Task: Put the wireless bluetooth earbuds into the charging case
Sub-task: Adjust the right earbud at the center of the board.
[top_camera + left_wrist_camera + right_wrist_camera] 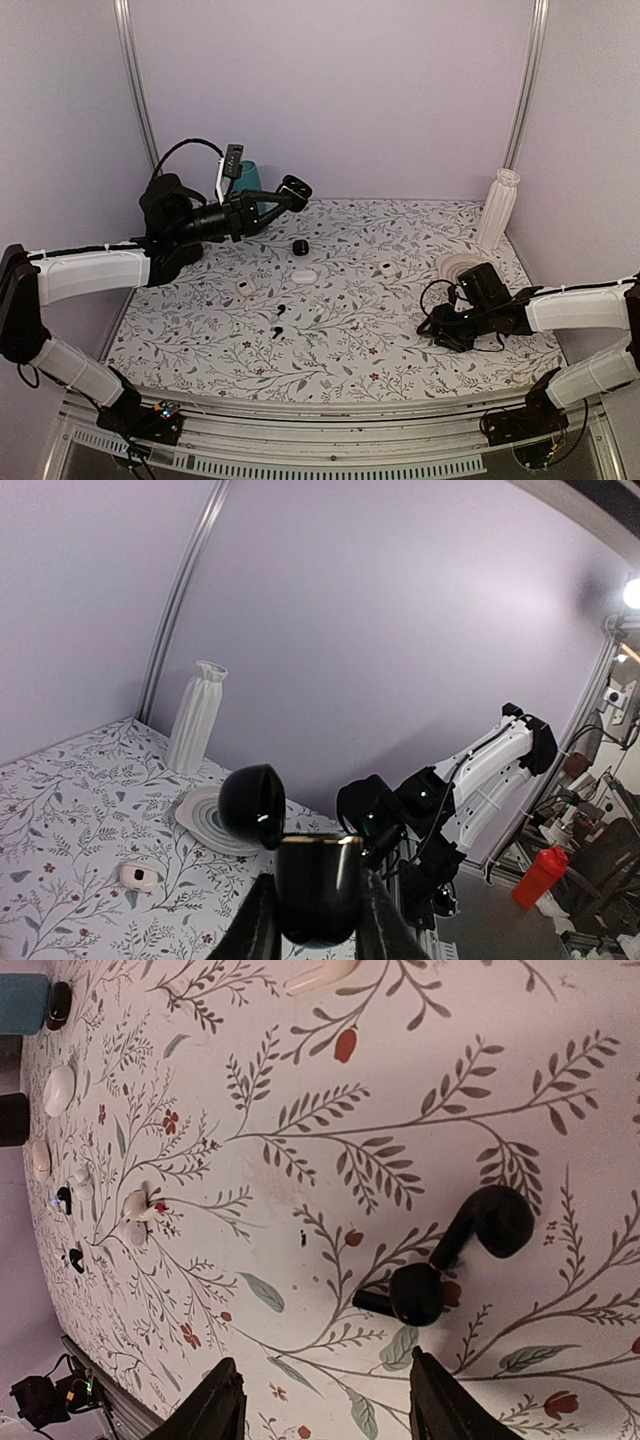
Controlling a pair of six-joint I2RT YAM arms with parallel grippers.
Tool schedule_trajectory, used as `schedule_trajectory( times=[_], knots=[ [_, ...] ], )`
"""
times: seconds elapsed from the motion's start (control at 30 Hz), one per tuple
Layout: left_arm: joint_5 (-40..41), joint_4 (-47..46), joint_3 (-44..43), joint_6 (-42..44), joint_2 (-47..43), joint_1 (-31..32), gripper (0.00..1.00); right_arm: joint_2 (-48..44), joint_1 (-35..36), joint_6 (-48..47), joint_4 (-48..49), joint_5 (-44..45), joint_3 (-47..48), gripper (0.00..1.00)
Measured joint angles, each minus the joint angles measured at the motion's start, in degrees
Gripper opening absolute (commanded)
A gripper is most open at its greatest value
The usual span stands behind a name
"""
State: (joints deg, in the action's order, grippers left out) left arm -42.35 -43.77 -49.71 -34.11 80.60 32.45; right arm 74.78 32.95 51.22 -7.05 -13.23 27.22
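The charging case [318, 885], glossy black, sits between the fingers of my left gripper [318, 925] with its lid [252, 805] swung open. From above, my left gripper [275, 200] holds the case [293, 188] raised over the table's back edge, just left of centre. Two black wireless bluetooth earbuds [495, 1222] [418, 1293] lie side by side on the floral table. My right gripper [325, 1405] is open low over the table, and the earbuds lie just ahead of its right finger [445, 1400]. In the top view my right gripper [438, 333] is at the right side of the table.
A small black case [300, 246], a white case [304, 276] and two smaller white cases [245, 287] [387, 269] lie mid-table. Two tiny dark earbuds [280, 318] lie nearer. A white vase [497, 208], a white dish [458, 265] and a teal cup [247, 178] stand at the back.
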Motion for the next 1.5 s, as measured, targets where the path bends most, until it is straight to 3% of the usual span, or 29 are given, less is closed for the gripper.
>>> schedule_trajectory(
  times=[0.27,0.7,1.5],
  knots=[
    [-0.2,-0.1,0.0,0.0,0.0,0.0,0.0,-4.0,0.0,0.2,-6.3,4.6,0.4,0.45],
    [-0.5,0.0,0.0,0.0,0.0,0.0,0.0,3.4,0.0,-1.1,-8.1,10.9,6.2,0.3],
    [-0.4,0.5,0.0,0.0,0.0,-0.1,0.0,10.1,4.3,-4.1,-7.9,11.5,10.7,0.28]
  ],
)
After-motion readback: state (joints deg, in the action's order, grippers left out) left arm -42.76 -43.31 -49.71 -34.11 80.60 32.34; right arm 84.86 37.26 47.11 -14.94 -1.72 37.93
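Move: The nearer black earbud lies about 3 cm ahead of my right hand, 2 cm to its right and 2 cm below. Its mate lies some 2 cm farther out and 2 cm to the right of it; a white earbud is roughly 10 cm straight ahead of my right hand, 2 cm below. From my left hand, which still holds the black case up high, that nearer earbud is about 28 cm right, 3 cm back and 33 cm below. I swing my right hand about 2.5 cm right, then reach some 2.5 cm forward to the nearer black earbud, closing the fingers to about half their gap and tipping them some 15 degrees steeper. After sinking about 1 cm I sweep back left roughly 3 cm, the right-hand fingertip coming against the earbud's head and pushing it left, fingers still partly open. ##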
